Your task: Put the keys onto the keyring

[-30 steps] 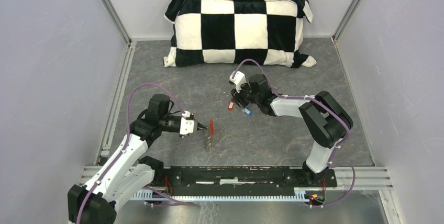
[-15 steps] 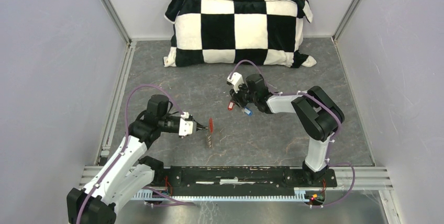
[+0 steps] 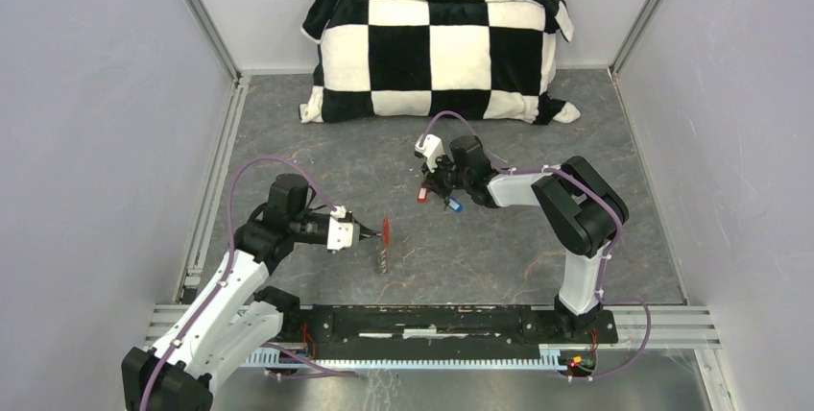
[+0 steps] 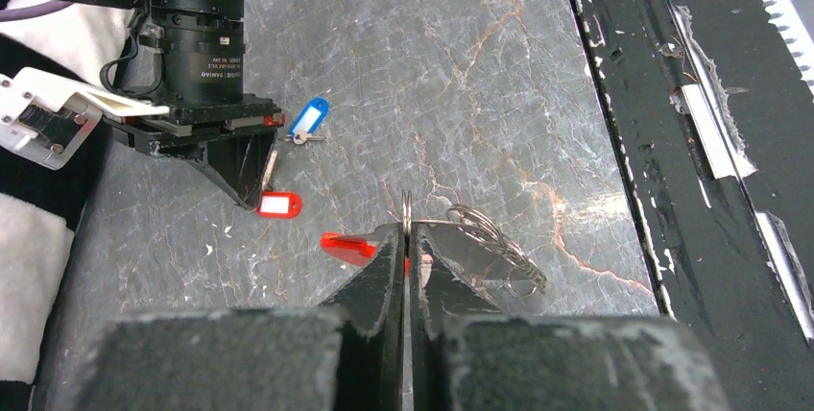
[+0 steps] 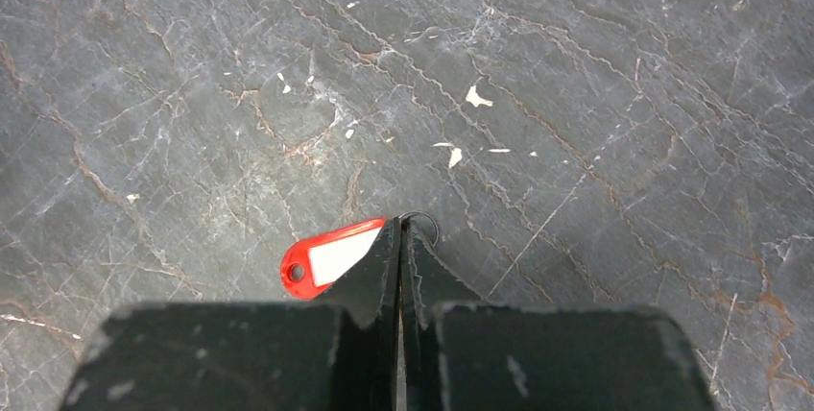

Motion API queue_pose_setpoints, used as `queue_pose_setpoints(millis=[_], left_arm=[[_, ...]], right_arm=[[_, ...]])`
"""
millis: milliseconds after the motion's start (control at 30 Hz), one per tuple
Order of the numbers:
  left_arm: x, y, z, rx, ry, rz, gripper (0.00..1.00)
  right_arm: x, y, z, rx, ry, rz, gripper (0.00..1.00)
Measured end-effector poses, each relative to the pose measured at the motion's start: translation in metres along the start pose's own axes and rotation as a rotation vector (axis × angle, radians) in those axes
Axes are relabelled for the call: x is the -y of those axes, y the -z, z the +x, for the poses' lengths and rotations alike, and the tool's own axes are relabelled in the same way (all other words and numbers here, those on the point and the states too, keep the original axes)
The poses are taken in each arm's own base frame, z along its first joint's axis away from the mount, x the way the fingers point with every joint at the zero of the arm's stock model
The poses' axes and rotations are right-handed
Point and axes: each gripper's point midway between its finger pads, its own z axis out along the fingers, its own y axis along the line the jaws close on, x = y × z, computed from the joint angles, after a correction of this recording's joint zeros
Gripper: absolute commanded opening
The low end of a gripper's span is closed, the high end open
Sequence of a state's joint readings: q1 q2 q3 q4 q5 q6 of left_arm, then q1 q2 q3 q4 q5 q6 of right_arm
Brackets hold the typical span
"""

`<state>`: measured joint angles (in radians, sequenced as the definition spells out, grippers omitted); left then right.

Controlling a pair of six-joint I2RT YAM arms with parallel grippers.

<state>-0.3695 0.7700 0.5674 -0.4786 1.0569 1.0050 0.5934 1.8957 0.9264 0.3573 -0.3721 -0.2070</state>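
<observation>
My left gripper (image 4: 407, 230) is shut on the silver keyring (image 4: 407, 205), which shows edge-on between the tips. A red tag (image 4: 347, 246) and a bunch of smaller silver rings (image 4: 499, 248) hang from it above the floor. In the top view this gripper (image 3: 370, 231) sits left of centre. My right gripper (image 5: 400, 227) is down at the grey floor, shut on a key with a red-and-white tag (image 5: 326, 255). The key's small wire ring (image 5: 423, 223) pokes out past the tips. A blue-tagged key (image 3: 455, 205) lies on the floor just beside that gripper (image 3: 434, 190).
A black-and-white chequered pillow (image 3: 437, 51) lies along the back wall. The black base rail (image 3: 451, 320) runs along the near edge. Grey walls close in both sides. White flecks dot the marbled floor (image 5: 576, 94).
The right gripper's jaws have closed on the red-and-white tagged key, and that arm has edged slightly left. The left arm holds the keyring in the same place.
</observation>
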Motion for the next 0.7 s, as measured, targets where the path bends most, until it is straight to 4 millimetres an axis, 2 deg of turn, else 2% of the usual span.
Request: queue_pose_setpoints(millis=[200, 467, 500, 567, 600, 700], left_arm=[[0.0, 0.0, 0.0, 0.0, 0.0, 0.0, 0.02], [0.0, 0.0, 0.0, -0.001, -0.001, -0.002, 0.02], [0.0, 0.0, 0.0, -0.002, -0.002, -0.002, 0.02], [0.0, 0.0, 0.0, -0.001, -0.004, -0.003, 0.02], [0.0, 0.0, 0.0, -0.001, -0.004, -0.003, 0.02], [0.0, 0.0, 0.0, -0.001, -0.004, -0.003, 0.02]], right_arm=[[-0.007, 0.004, -0.003, 0.013, -0.007, -0.031, 0.01], [-0.029, 0.036, -0.033, 0.127, -0.017, -0.083, 0.01], [-0.031, 0.041, -0.036, 0.143, -0.019, -0.089, 0.04], [-0.034, 0.047, -0.039, 0.161, -0.019, -0.086, 0.28], [-0.034, 0.048, -0.039, 0.163, -0.025, -0.082, 0.37], [-0.027, 0.048, -0.036, 0.146, -0.042, -0.042, 0.57]])
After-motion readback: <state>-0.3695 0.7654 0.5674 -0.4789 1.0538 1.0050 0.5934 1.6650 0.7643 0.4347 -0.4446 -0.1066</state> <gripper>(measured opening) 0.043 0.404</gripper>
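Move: The right hand's shut fingertips are just above the table at the red-tagged key, whose middle lies about 2 cm behind them and 1 cm below. The blue-tagged key lies roughly 4 cm back and 5 cm right of the fingertips; the keyring, in the left hand's grip, is some 20 cm back, 8 cm left and 12 cm higher. From the left hand the red-tagged key lies about 18 cm ahead, 8 cm right and 15 cm below. Empty, the right hand rises about 5 cm off the red-tagged key, drawing back 4 cm, then part-opens its fingers. ##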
